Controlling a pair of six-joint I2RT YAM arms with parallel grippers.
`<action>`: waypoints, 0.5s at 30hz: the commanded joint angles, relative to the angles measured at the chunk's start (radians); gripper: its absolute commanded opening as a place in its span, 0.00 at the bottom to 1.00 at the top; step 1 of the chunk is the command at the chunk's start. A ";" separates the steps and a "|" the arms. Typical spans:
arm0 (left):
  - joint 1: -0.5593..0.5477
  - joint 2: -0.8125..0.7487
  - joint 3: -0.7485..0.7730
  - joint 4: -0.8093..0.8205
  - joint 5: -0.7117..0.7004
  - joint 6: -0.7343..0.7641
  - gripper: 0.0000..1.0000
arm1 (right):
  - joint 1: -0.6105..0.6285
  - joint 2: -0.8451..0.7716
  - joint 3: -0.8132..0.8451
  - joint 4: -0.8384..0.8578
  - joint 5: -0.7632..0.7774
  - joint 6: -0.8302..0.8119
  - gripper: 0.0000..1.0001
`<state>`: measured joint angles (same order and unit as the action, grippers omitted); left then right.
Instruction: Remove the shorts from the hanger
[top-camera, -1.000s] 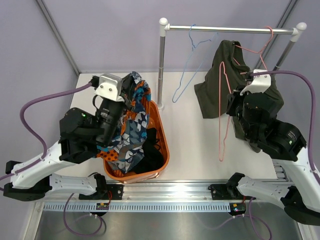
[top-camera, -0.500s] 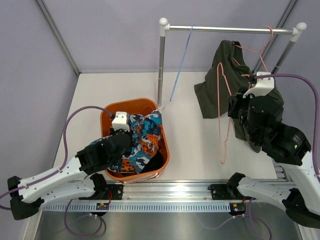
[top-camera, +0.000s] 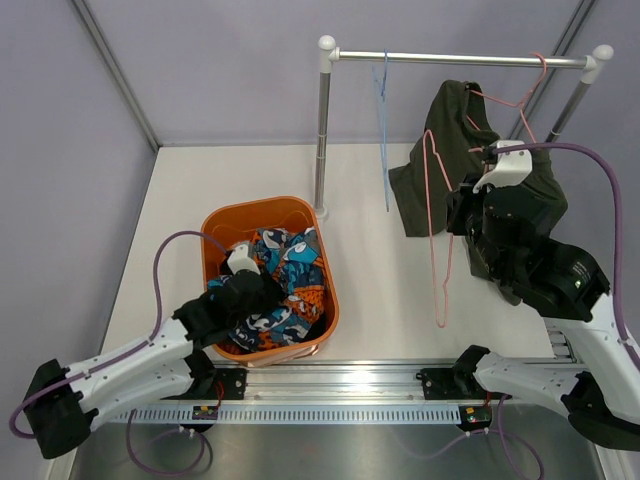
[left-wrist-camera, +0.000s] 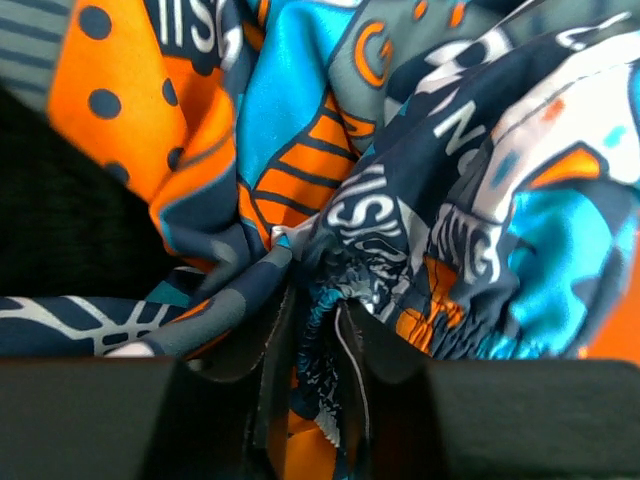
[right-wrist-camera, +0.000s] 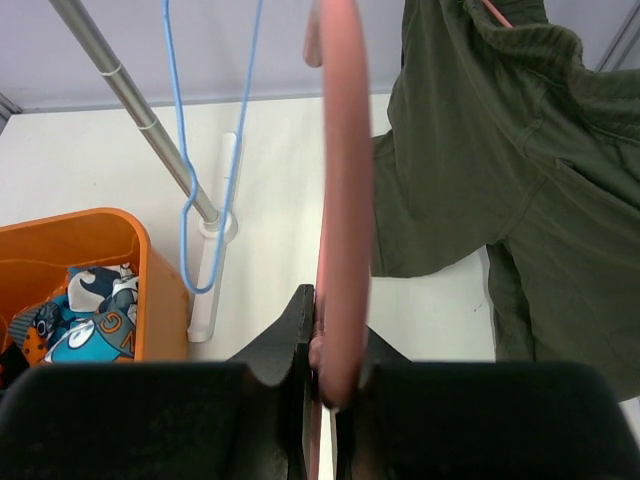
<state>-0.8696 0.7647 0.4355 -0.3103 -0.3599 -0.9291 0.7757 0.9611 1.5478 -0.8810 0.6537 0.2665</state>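
Observation:
Patterned blue-and-orange shorts (top-camera: 285, 270) lie bunched in the orange basket (top-camera: 240, 212). My left gripper (top-camera: 258, 292) is down in the basket, opening on a fold of these shorts (left-wrist-camera: 400, 200), with its fingertips (left-wrist-camera: 352, 340) letting go of the cloth. A bare blue hanger (top-camera: 383, 110) hangs on the rail (top-camera: 460, 60). A pink hanger (top-camera: 432, 200) carrying a dark green garment (top-camera: 455, 130) hangs at the rail's right end. My right gripper (top-camera: 456, 212) is shut on the wire of a second, bare pink hanger.
The rail's left post (top-camera: 323, 130) stands just behind the basket. Dark clothes fill the rest of the basket (top-camera: 310, 315). The green garment (right-wrist-camera: 500, 160) hangs down to the table on the right. Purple walls enclose the table.
My left arm has lowered the patterned shorts from above the basket down into it. The blue hanger has swung to hang straight. My right gripper has shifted the bare pink hanger slightly left.

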 joint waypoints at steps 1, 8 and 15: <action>0.026 0.068 -0.029 0.125 0.168 -0.060 0.26 | -0.007 0.002 0.023 0.004 -0.017 0.010 0.00; 0.032 -0.016 0.034 0.036 0.133 0.021 0.49 | -0.007 0.010 0.055 -0.024 -0.017 0.000 0.00; 0.030 -0.131 0.196 -0.104 0.096 0.168 0.99 | -0.007 0.054 0.084 0.003 -0.054 -0.064 0.00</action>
<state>-0.8379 0.6613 0.5407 -0.3756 -0.2539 -0.8455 0.7757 0.9913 1.5967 -0.9161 0.6292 0.2501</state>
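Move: The patterned shorts lie bunched around the left fingertips inside the orange basket, their waistband still between the pads; the heap's middle is level fore and aft, about 2 cm to the left and 4 cm lower. The basket's centre is some 2 cm ahead, 3 cm left and 5 cm below; the black shorts lie underneath, about 2 cm back, 2 cm left and 8 cm down. From the right hand, the patterned shorts are roughly 36 cm left, 4 cm back and 35 cm below. Ease the left gripper the last 1.5 cm down into the orange basket with the waistband of the patterned shorts still bunched between its pads, then lift it straight up about 7 cm. Spread the part-open fingers almost fully as it rises, to let the cloth go, and keep the wrist nearly as it is. ##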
